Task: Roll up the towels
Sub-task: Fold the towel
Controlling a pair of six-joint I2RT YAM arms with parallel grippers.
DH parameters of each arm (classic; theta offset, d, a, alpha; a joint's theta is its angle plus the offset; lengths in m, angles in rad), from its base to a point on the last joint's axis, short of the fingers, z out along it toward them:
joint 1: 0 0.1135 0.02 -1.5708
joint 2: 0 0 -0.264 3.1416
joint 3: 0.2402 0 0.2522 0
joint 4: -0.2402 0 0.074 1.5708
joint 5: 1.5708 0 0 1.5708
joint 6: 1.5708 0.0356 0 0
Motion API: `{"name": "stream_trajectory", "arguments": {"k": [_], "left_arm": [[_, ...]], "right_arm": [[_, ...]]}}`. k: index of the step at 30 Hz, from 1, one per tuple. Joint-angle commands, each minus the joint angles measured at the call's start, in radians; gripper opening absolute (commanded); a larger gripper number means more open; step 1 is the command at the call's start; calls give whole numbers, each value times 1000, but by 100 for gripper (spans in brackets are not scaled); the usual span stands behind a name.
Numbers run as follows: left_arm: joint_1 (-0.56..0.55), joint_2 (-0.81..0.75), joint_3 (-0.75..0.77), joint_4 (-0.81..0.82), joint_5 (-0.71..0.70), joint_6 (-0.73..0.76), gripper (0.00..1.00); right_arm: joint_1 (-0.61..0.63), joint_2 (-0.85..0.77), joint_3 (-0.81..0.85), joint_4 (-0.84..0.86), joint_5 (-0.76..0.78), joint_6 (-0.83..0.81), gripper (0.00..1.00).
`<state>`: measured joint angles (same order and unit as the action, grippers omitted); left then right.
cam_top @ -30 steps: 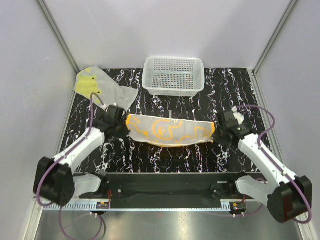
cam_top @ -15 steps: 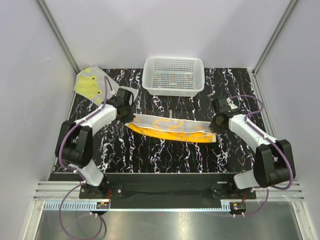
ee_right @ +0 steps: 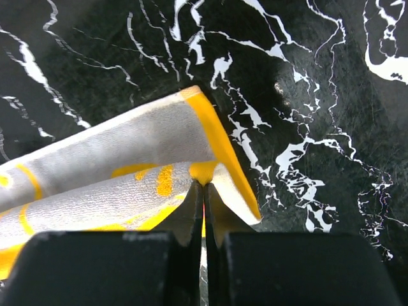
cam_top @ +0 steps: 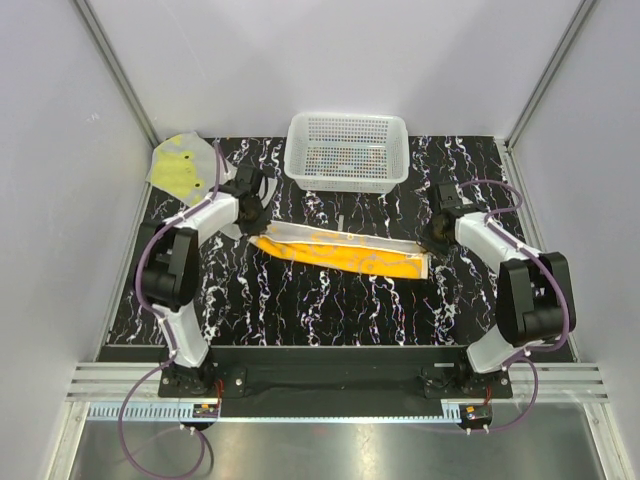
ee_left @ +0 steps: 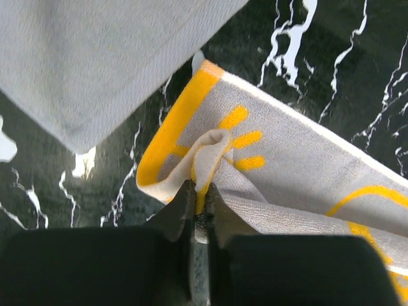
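Note:
The orange towel [cam_top: 345, 252] lies stretched in a narrow, partly folded band across the middle of the black marble table [cam_top: 300, 300]. My left gripper [cam_top: 256, 228] is shut on its left end, and my right gripper [cam_top: 432, 252] is shut on its right end. In the left wrist view the gripper [ee_left: 199, 191] pinches a bunched fold of this towel [ee_left: 287, 172]. The right wrist view has the gripper [ee_right: 204, 188] closed on an orange-edged corner of the towel [ee_right: 127, 166]. A grey towel [cam_top: 178, 165] with yellow-green blotches lies at the back left, and its corner [ee_left: 95, 57] lies just beyond the left fingers.
A white perforated basket [cam_top: 347, 150] stands at the back centre, just behind the stretched towel. White walls and metal posts close in the table on the left, right and back. Both arms reach far forward from their bases at the near edge.
Both grippers have carried the orange towel away from the near edge toward the basket. The towel has narrowed a little.

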<state>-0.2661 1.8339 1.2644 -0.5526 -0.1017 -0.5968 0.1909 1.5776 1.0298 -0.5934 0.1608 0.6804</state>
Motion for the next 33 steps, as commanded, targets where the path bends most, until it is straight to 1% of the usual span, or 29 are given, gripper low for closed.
{"name": "stream_trajectory", "arguments": {"k": [1,2,3,4,5,6,7,8,9,11,12,14,15,16,17,18,19,20,22,24,25,27,28,30,31,33], "left_arm": [[11,48,69,-6,5,32,14],[14,59,79,-7,10,34,22],[18,73,84,-1,13,32,47],[22,76,85,3,16,28,54],[31,77,81,9,25,25,59],[36,73,81,25,26,22,65],[48,71,81,28,30,12,70],[57,71,84,29,39,11,69],[64,68,87,29,45,8,69],[86,70,108,26,57,5,70],[91,68,118,11,56,6,70],[94,53,118,3,39,6,72],[96,27,107,5,33,5,72],[97,12,75,8,25,3,73],[97,-30,54,11,2,0,79],[97,-51,31,28,-6,-1,81],[99,-74,-21,37,-13,2,88],[99,-108,-45,57,-21,6,99],[102,-136,-104,85,-26,17,99],[107,-163,-140,124,-26,15,99],[107,-173,-178,146,-21,12,99],[114,-205,-212,193,-27,2,99],[126,-222,-253,218,-26,-4,99],[149,-275,-299,314,22,-14,99],[180,-286,-331,345,48,-9,99],[205,-288,-323,358,71,3,99]], "right_arm": [[-21,24,20,23,-26,-22,1],[-27,31,15,29,-33,-22,4],[-30,38,7,46,-46,-24,21],[-33,42,6,50,-56,-24,27],[-39,53,9,55,-60,-25,29],[-42,58,12,60,-64,-25,35],[-45,62,16,63,-70,-30,36],[-48,73,22,64,-70,-28,37],[-57,78,42,64,-73,-28,41],[-65,102,93,50,-78,-35,58],[-71,111,111,46,-76,-39,61],[-79,142,172,29,-73,-50,76],[-88,156,193,20,-72,-54,81],[-94,168,213,9,-64,-62,89],[-96,183,242,-3,-55,-67,95],[-100,189,254,-8,-49,-71,97],[-110,190,263,-14,-38,-84,100],[-111,183,276,-29,-30,-87,100],[-111,145,270,-37,-17,-90,100],[-113,104,224,-29,-14,-81,100],[-111,54,202,-26,-18,-71,100],[-111,-2,121,0,-27,-65,100],[-111,-31,93,12,-53,-71,100],[-111,-112,14,56,-96,-74,99],[-113,-155,-13,72,-151,-74,100],[-111,-189,-75,125,-217,-81,100]]}}
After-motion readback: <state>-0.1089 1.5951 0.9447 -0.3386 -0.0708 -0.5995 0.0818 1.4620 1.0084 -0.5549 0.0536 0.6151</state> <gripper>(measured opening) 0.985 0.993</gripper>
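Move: The left gripper holds the near-left corner of the towel's folded-over layer; the corner of its far edge lies some 4 cm ahead, 1 cm left and 3 cm below. The right gripper holds the near-right corner, with the far-right corner about 3 cm ahead, 1 cm right and 4 cm below. From the left hand, the second towel lies roughly 12 cm ahead and 13 cm left. The white basket's middle is some 22 cm ahead and 18 cm left of the right hand. Lower both grippers 1 to 2 cm and open them wide, letting go of the towel's layer. Slide the right one about 7 cm forward over the far-right corner as it opens, then draw it back nearly as far and lift it. Ease the left one a little forward, then left some 6 cm and back off the bunched corner. ##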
